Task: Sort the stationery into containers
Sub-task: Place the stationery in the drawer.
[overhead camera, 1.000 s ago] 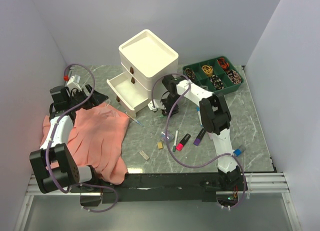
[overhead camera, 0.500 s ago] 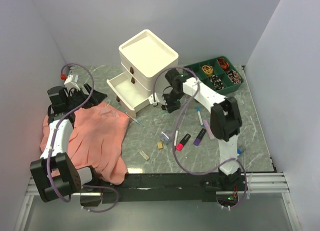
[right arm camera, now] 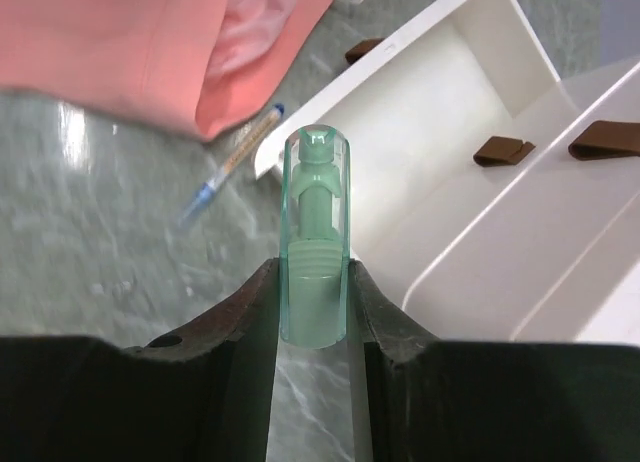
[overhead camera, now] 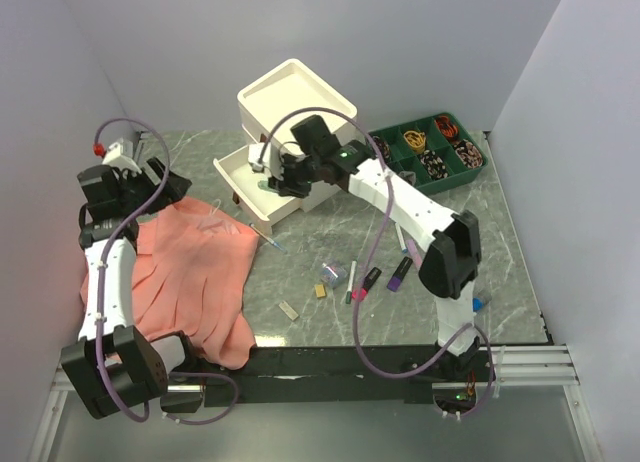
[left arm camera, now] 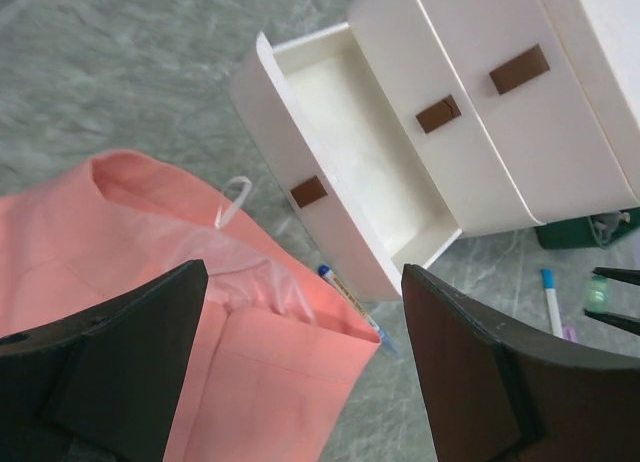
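Observation:
The cream-white cabinet [overhead camera: 258, 94] stands at the back, its lowest drawer [overhead camera: 232, 172] pulled out and empty inside in the left wrist view [left arm camera: 350, 132]. My right gripper [overhead camera: 274, 178] is shut on a see-through green item [right arm camera: 316, 232] and holds it above the open drawer's [right arm camera: 430, 112] front corner. My left gripper [overhead camera: 166, 186] is open and empty [left arm camera: 300, 322], above the cloth's edge left of the drawer. Loose on the table are a blue-capped pen [overhead camera: 272, 243], a pink highlighter [overhead camera: 368, 282], a purple highlighter [overhead camera: 400, 273], a thin pen [overhead camera: 352, 280] and small erasers [overhead camera: 289, 309].
A salmon-pink cloth [overhead camera: 195, 272] covers the left of the table up to the drawer front. A green divided tray [overhead camera: 396, 160] with small items stands at the back right. Side walls close in left and right.
My right arm has swung left from the table beside the cabinet to above the open drawer, carrying the see-through green item. My left gripper has drawn back and up to the left.

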Controlling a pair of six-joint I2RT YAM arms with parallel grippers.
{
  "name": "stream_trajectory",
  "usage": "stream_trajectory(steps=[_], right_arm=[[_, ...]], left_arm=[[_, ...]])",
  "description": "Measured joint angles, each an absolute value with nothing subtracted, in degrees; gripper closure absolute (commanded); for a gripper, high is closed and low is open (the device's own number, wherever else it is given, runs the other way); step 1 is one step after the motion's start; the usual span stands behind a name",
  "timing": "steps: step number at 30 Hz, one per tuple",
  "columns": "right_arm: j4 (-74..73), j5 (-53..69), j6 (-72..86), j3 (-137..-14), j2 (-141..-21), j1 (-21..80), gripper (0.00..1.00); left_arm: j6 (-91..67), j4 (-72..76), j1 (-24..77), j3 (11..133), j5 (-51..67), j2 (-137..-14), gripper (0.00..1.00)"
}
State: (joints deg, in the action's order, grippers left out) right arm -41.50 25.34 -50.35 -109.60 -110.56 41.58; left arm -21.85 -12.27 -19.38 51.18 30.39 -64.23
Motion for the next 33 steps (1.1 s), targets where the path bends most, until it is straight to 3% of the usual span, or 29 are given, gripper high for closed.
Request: stream_trajectory(steps=[9, 21, 23, 27, 30, 33], right_arm=[[-38.5, 19.9, -25.4, -127.0, -124.0, 43.2, 0.97], [-37.0, 14.9, -15.2, -124.7, -129.4, 43.5, 0.96], [-35.6, 14.4, -14.6, -123.6, -130.1, 43.5, 0.86], [-32.6, 12.9, -12.8, -123.6, -132.3, 43.7, 0.55], [-31.4, 11.6, -12.2, -123.6, -132.9, 44.3, 0.42], [-30.3, 11.0, -12.4, -123.3, -132.8, 45.4, 0.40]], left_arm=[[-17.2, -20.0, -19.4, 58.2, 27.4, -60.1, 0.15], [-21.1, -23.8, -19.4, 57.6, 27.1, -56.8, 0.13], [-21.3, -24.1, -19.4, 58.0, 27.1, -55.0, 0.13], [-21.3, -24.5, -19.4, 59.2, 27.2, -52.6, 0.13], [-21.3, -24.8, -19.7, 59.2, 27.3, -51.9, 0.12], [-21.3, -25.1, -20.1, 59.2, 27.3, -51.6, 0.08]])
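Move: The right hand still grips the green stationery piece, high over the open drawer's near side. The drawer's middle is about 10 cm ahead, 5 to the left and 17 below; the drawer cabinet lies some 18 cm ahead, 6 right and 10 lower. The blue-tipped pen is on the table, 2 cm back, 4 left and 21 down. From the left hand, the drawer is about 11 cm ahead, 19 right and 17 below. The right fingers keep hold of the green piece until near the end, then open and let go of it over the drawer. Before that, the hand swings level, forward and left over the drawer, turning clockwise some 30 degrees and tipping down, then sinks about 9 cm. The empty left hand rises about 8 cm and draws back, away from the drawer. ##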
